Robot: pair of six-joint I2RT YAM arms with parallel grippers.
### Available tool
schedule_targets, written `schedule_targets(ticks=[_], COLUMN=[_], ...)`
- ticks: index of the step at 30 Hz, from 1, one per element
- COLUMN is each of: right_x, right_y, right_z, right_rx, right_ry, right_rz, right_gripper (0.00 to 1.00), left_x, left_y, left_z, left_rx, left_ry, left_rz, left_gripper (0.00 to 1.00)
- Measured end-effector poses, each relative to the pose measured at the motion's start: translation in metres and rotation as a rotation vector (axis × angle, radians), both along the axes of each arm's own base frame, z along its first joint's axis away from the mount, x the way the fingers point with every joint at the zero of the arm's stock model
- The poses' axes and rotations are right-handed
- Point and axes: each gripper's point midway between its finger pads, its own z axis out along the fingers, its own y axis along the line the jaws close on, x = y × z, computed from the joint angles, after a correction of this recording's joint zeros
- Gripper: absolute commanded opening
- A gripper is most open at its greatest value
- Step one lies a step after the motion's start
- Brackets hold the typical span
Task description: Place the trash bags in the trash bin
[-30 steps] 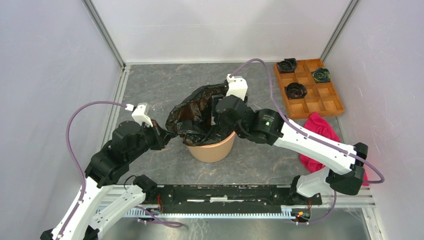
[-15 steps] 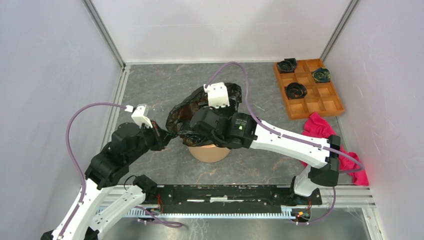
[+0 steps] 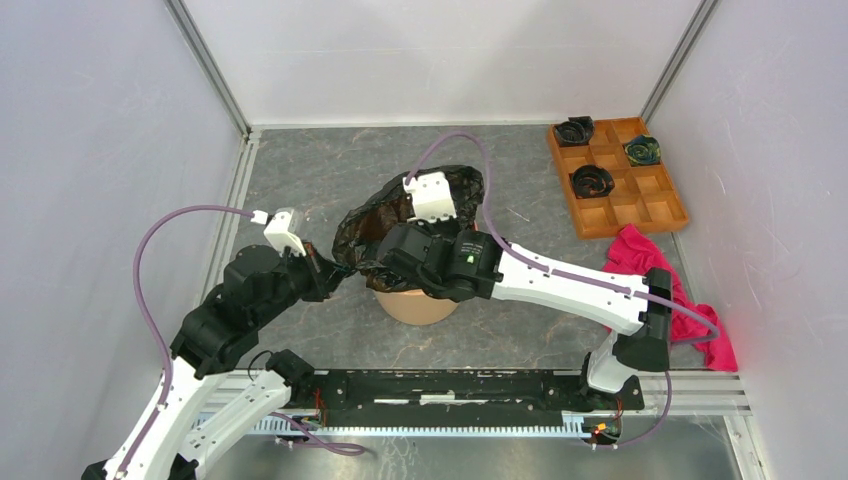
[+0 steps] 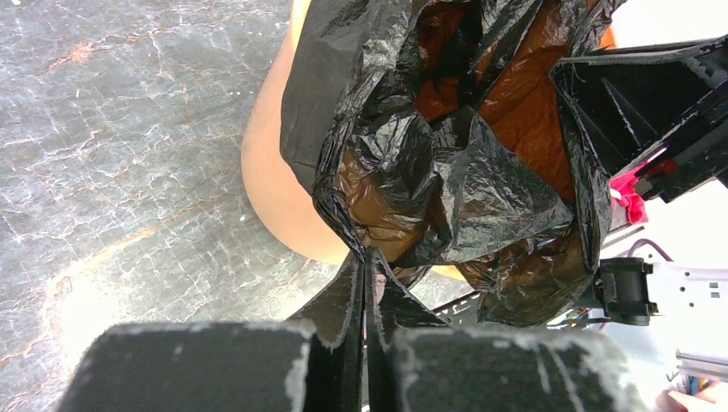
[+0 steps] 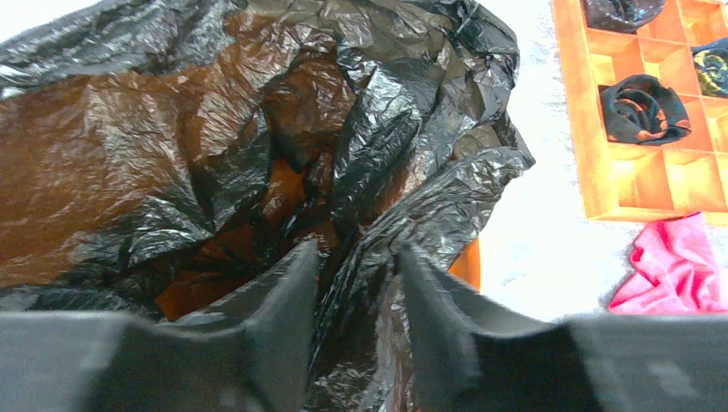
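Observation:
The black crinkled trash bag (image 3: 400, 215) is draped over and into the orange trash bin (image 3: 420, 305), with its mouth spread toward the back. My left gripper (image 4: 367, 257) is shut on the bag's (image 4: 446, 172) near-left edge, just outside the bin wall (image 4: 275, 172). My right gripper (image 5: 356, 257) reaches over the bin from the right. Its jaws stand apart with a fold of the bag (image 5: 172, 146) between them. A sliver of the bin rim (image 5: 468, 262) shows beside the right finger.
An orange tray (image 3: 675, 215) with small black rolls (image 3: 591, 181) sits at the back right. A pink-red cloth (image 3: 640, 255) lies in front of it, beside the right arm. White walls enclose the table on three sides.
The right arm has swung left over the bin and its jaws have narrowed around a fold of bag. The left arm holds still.

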Motion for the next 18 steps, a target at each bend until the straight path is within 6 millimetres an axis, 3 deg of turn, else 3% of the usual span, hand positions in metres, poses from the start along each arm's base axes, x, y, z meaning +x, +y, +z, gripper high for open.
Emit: schedule_targets(ticks=[3, 15, 18], right_x=[-0.001, -0.019, -0.027], right_y=[-0.002, -0.048, -0.057], right_z=[-0.002, 0.027, 0.024], right_rx=[0.001, 0.130, 0.178], right_ry=[0.002, -0.022, -0.007], right_rz=[-0.004, 0.023, 0.061], right_gripper=[0.01, 0.00, 0.00], left_x=[0.000, -0.007, -0.011], left_y=[0.000, -0.008, -0.013], left_z=[-0.001, -0.010, -0.012], left_rx=[0.001, -0.012, -0.030], left_ry=[0.002, 0.032, 0.049], left_rz=[0.000, -0.052, -0.079], left_gripper=[0.02, 0.02, 0.02])
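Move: A fold of the trash bag's right rim lies right between my half-open right fingers, with the trash bin's middle about 4 cm back, 5 cm left and 15 cm below. Far off to that side, the orange tray lies some 22 cm ahead, 38 cm right and 25 cm down. My left hand still pinches the near-left rim; from it the bin is 5 cm ahead, 11 cm right and 14 cm down, and the right-rim fold 8 cm ahead, 16 cm right, about level. I shut my right fingers on the bag's right rim, then draw it to the right about 6 cm, easing back and up some 2–3 cm each while the hand rolls about 10 degrees, left side rising. My left hand keeps its pinch and late on follows about 2 cm to the right, down and back. ##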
